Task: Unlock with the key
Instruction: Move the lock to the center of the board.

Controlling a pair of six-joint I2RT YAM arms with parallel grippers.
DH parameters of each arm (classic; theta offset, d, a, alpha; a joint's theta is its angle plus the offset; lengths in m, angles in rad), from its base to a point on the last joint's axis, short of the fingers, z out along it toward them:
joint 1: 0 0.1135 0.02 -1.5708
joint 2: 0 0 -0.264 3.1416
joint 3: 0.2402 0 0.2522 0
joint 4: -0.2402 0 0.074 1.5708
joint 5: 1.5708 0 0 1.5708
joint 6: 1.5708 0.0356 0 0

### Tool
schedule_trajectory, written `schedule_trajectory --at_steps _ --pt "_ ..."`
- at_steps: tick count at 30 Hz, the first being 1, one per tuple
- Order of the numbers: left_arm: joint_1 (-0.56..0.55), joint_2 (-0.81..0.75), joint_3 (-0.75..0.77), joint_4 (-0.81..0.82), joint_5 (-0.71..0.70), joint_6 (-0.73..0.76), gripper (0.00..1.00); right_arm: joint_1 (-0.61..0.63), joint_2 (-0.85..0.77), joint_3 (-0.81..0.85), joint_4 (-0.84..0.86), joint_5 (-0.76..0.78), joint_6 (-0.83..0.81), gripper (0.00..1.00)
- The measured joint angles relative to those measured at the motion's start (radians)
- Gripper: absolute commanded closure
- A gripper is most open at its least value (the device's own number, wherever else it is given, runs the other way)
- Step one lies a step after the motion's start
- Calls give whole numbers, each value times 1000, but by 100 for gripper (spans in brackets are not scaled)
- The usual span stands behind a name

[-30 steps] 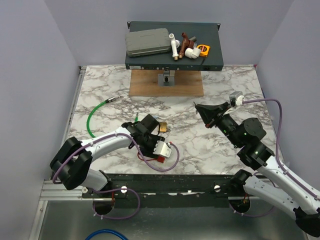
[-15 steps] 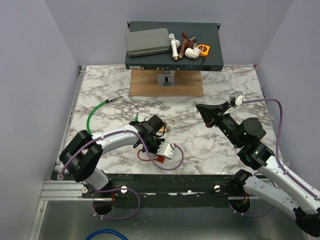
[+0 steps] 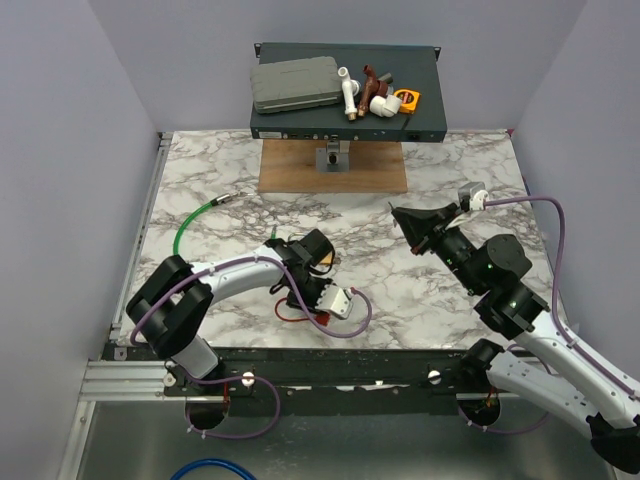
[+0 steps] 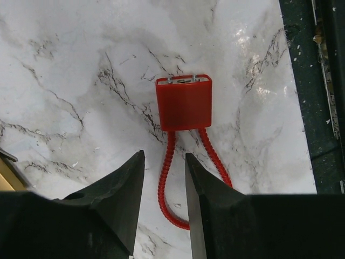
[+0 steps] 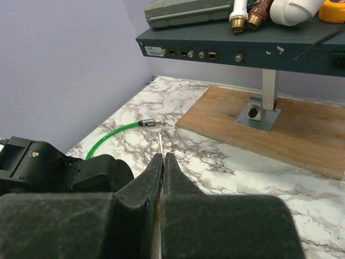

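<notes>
A red cable lock lies near the table's front edge, with a square body (image 4: 184,102) and a ribbed red cable loop (image 4: 164,183). In the top view its cable (image 3: 288,311) shows beside the left wrist. My left gripper (image 4: 165,154) hangs over it, open, its jaws either side of one cable strand without pinching it. A brass padlock (image 3: 326,260) sits just behind that gripper (image 3: 303,290). My right gripper (image 5: 163,157) hovers at mid-right (image 3: 397,213), shut on a thin metal key (image 5: 161,143) that sticks out past its tips.
A green cable (image 3: 195,222) curls at the left. At the back, a wooden board (image 3: 333,167) carries a stand under a dark rack unit (image 3: 345,125) loaded with a grey case, pipe fittings and a tape measure. The dark front rail (image 4: 323,108) runs close to the red lock.
The left arm has swung its forearm to the right and its wrist has settled lower over the red lock. The right arm has not moved.
</notes>
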Motion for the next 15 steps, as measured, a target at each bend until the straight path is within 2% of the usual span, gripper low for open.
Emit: schedule_trajectory --at_steps 7,11,15 --pt "-32 11 0 -5 -6 -12 74 0 1 14 -7 5 -4 99" --pt "-78 68 32 21 -55 -61 91 0 1 18 -22 6 -7 99" --pt "-95 98 64 61 -84 -107 98 0 -3 29 -35 13 -10 99"
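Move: Below the left fingers lies the red lock: its body is about 4 cm to the left hand's right, 1 cm back and 2 cm lower, its cable loop just left of the hand and some 3 cm below. The brass padlock lies about 13 cm ahead of this hand and 3 cm to its right, 2 cm lower. From the right hand, high up and holding the key, the red lock is roughly 9 cm back, 19 cm left and 32 cm down. Sliding in towards the red lock's body, the left hand first eases back about 1 cm, then comes forward again while travelling about 3 cm to the right and sinking 1 cm, its wrist barely turning. The partly open fingers close almost fully, pinching the lock's forward cable strand right where it leaves the body. ##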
